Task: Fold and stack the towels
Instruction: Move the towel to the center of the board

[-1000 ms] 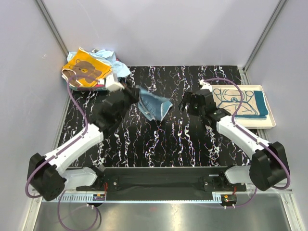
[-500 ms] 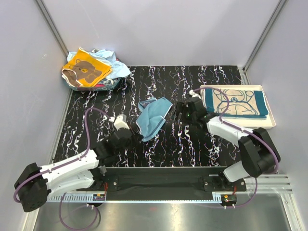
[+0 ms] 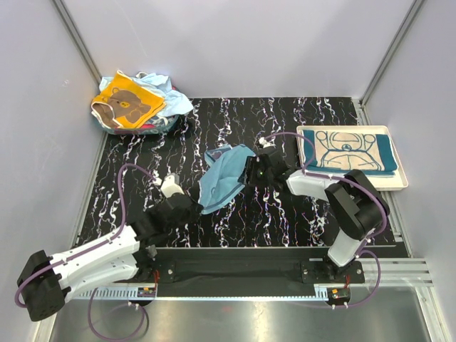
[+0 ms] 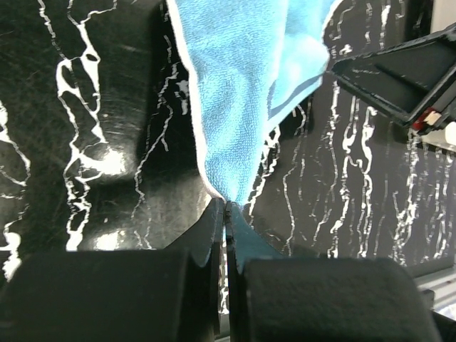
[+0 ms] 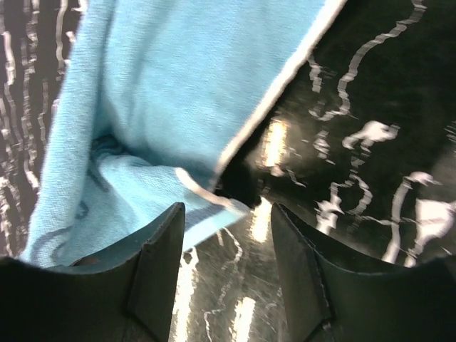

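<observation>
A light blue towel (image 3: 225,175) lies crumpled mid-table. My left gripper (image 3: 197,209) is shut on its near corner, seen pinched between the closed jaws in the left wrist view (image 4: 226,208), with the towel (image 4: 249,85) stretching away from them. My right gripper (image 3: 249,171) is low at the towel's right edge. Its jaws stand apart in the right wrist view (image 5: 226,214), and a white-hemmed corner of the towel (image 5: 164,92) lies just ahead between them, not pinched. A teal towel with beige centre (image 3: 349,152) lies flat on the tray.
A pile of towels topped by an orange-yellow bear towel (image 3: 127,104) sits at the back left corner. The white tray (image 3: 400,182) stands at the right edge. Grey walls enclose the black marbled table (image 3: 285,214) on three sides.
My left arm has drawn back toward the near edge, pulling the blue towel's corner with it. My right gripper has moved left to the towel's edge and its jaws have narrowed.
</observation>
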Controlling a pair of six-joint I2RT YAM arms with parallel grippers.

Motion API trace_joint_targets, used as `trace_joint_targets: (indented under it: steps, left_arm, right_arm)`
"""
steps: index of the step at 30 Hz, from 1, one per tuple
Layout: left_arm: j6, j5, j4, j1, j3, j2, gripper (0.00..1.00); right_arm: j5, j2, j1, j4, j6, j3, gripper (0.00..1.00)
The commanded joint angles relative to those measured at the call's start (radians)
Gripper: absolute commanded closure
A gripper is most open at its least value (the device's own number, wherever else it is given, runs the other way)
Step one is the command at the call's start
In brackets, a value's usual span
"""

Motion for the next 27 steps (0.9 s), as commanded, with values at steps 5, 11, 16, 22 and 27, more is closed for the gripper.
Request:
trace_joint_targets:
  steps: [5, 11, 16, 22, 27]
  left_arm:
    - [-0.007, -0.027, 0.004, -0.004, 0.022, -0.009, 1.0]
    - [-0.005, -0.024, 0.004, -0.003, 0.022, -0.009, 1.0]
    - [-0.004, -0.021, 0.01, -0.004, 0.019, -0.004, 1.0]
    - [0.003, -0.019, 0.014, -0.003, 0.02, 0.002, 1.0]
    - [0.013, -0.015, 0.014, -0.003, 0.027, 0.007, 1.0]
  right_arm:
    - [-0.041, 0.081, 0.041, 0.112, -0.025, 0.04, 0.46]
    - [0.028, 0.078, 0.041, 0.109, -0.047, 0.011, 0.47]
    - [0.012, 0.08, 0.044, 0.124, -0.051, -0.005, 0.51]
    - [-0.004, 0.091, 0.049, 0.147, -0.044, -0.009, 0.7]
    - [0.009, 0.057, 0.049, 0.135, -0.038, -0.022, 0.92]
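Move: The towel's free right-hand corner lies some 2 cm to the right hand's left and about 3 cm below it, level with it fore and aft. The bunched far end of the towel is about 7 cm ahead and 9 cm left of that hand. The held corner is 8 cm back, 14 cm left and slightly higher. From the left hand, which holds it, the free corner lies roughly 8 cm ahead, 12 cm right and 6 cm below. Ease the half-open right gripper down and to the left, about 2 cm each way, onto the towel's free right-hand corner, with barely any turn of the wrist. Pause there, then close the fingers almost fully, still sinking a little, to pinch the corner by the table. Keep the left gripper still and shut on its own corner. ##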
